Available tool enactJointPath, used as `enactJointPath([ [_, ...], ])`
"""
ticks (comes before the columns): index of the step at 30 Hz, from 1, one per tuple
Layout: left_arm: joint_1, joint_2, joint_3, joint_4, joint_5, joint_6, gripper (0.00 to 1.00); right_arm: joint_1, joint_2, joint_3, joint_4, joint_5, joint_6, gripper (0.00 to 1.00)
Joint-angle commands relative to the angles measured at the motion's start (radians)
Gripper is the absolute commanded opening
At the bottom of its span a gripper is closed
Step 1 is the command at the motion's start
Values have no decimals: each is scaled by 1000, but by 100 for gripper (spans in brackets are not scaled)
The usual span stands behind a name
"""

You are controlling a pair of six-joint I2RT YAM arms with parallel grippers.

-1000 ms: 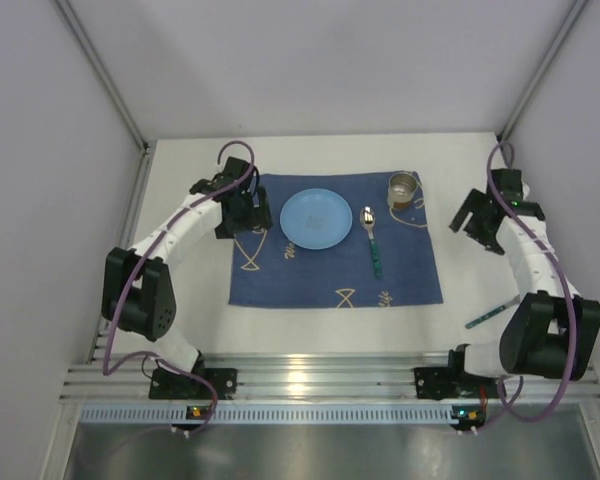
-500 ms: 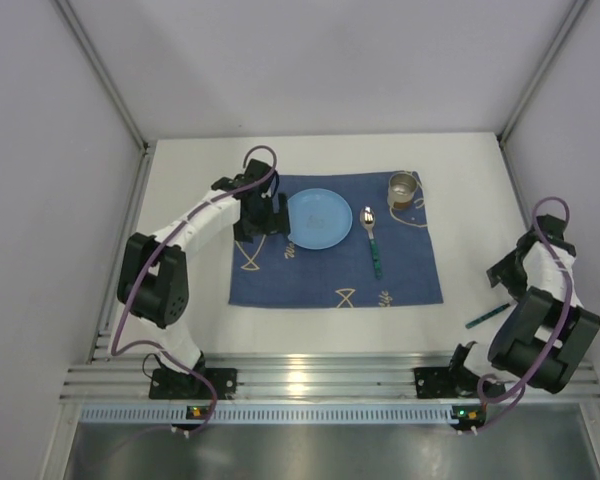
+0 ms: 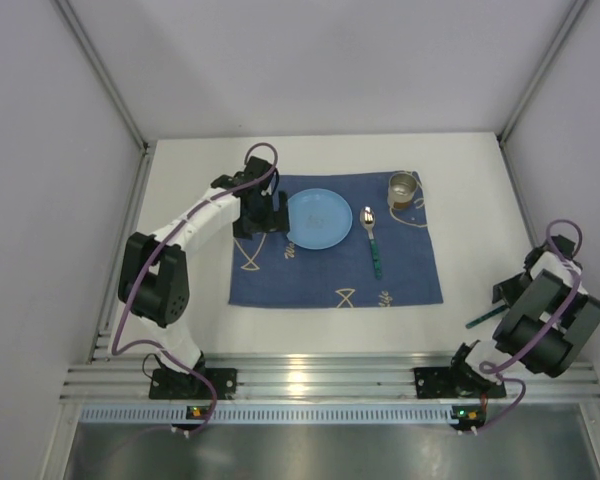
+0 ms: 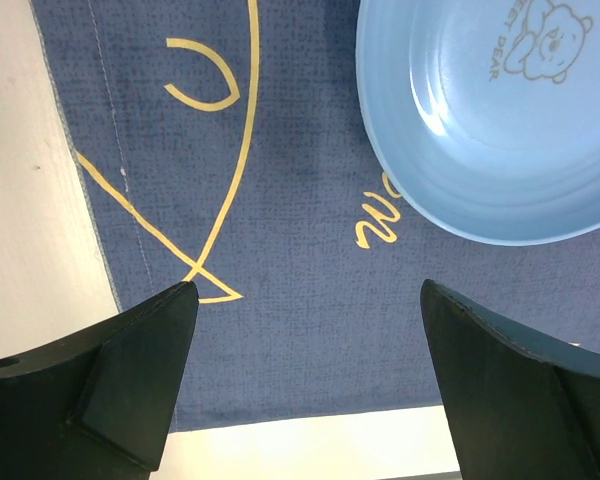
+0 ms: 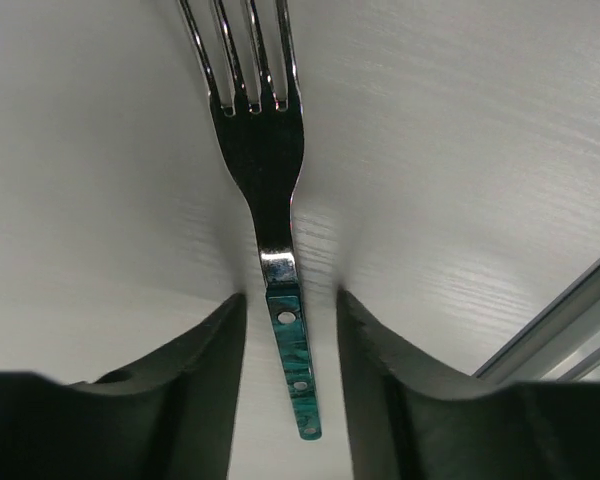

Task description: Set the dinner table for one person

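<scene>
The white dinner table (image 3: 180, 190) carries a dark blue fish-patterned mat (image 3: 310, 280). On the mat lie a light blue plate (image 3: 318, 217), a green-handled spoon (image 3: 372, 240) and a metal cup (image 3: 403, 188). My left gripper (image 3: 260, 222) hovers open and empty over the mat (image 4: 300, 200), just left of the plate (image 4: 500, 120). A green-handled fork (image 3: 483, 317) lies on the bare table right of the mat. My right gripper (image 5: 290, 294) is low over the table and open. It straddles the fork's handle (image 5: 290, 350) with a gap on each side.
Grey walls and metal posts close in the table on three sides. An aluminium rail (image 3: 320, 385) with both arm bases runs along the near edge. The fork lies close to that rail (image 5: 570, 330) at the table's right corner.
My right arm has swung back from the far right and dropped over the fork near the front edge. My left gripper shifted right to the plate's left edge, then stayed.
</scene>
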State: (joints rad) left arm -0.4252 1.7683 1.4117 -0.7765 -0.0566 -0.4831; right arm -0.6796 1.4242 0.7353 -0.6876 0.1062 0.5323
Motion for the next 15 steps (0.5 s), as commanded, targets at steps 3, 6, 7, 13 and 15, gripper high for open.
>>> enactJointPath([
  [3, 0, -20, 33, -18, -34, 15, 98, -14, 94, -7, 118, -85, 54, 25],
  [6, 0, -23, 30, -12, -38, 5, 98, -12, 107, -1, 125, -100, 46, 0],
  [7, 0, -23, 29, -10, -37, 3, 98, -9, 95, 7, 125, -102, 47, 0],
  [13, -32, -30, 90, 11, 3, 64, 96, 184, -20, 192, 31, -79, 93, 0],
  [15, -90, -20, 166, 10, -3, 136, 97, 309, -30, 284, -12, -63, 122, 0],
])
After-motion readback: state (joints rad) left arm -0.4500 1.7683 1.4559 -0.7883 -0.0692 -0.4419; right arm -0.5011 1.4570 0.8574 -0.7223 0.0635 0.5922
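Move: The fork lies between my open right fingers, its middle about 1 cm back and 1 cm left of the hand point and 1 cm below. From that hand, the mat's near right corner is roughly 15 cm left and level, the spoon some 30 cm left and 14 ahead, and the cup about 24 cm ahead and 24 left. From my left hand, the fork is about 53 cm right, 18 back and 10 down. I shut my right fingers and pinch the fork by its green handle just behind the neck, staying down until they have closed. Then, quickening, I carry it about 5 cm forward, drifting some 2–3 cm left towards the mat and rising about 2 cm, with a slight counter-clockwise turn of the wrist. ##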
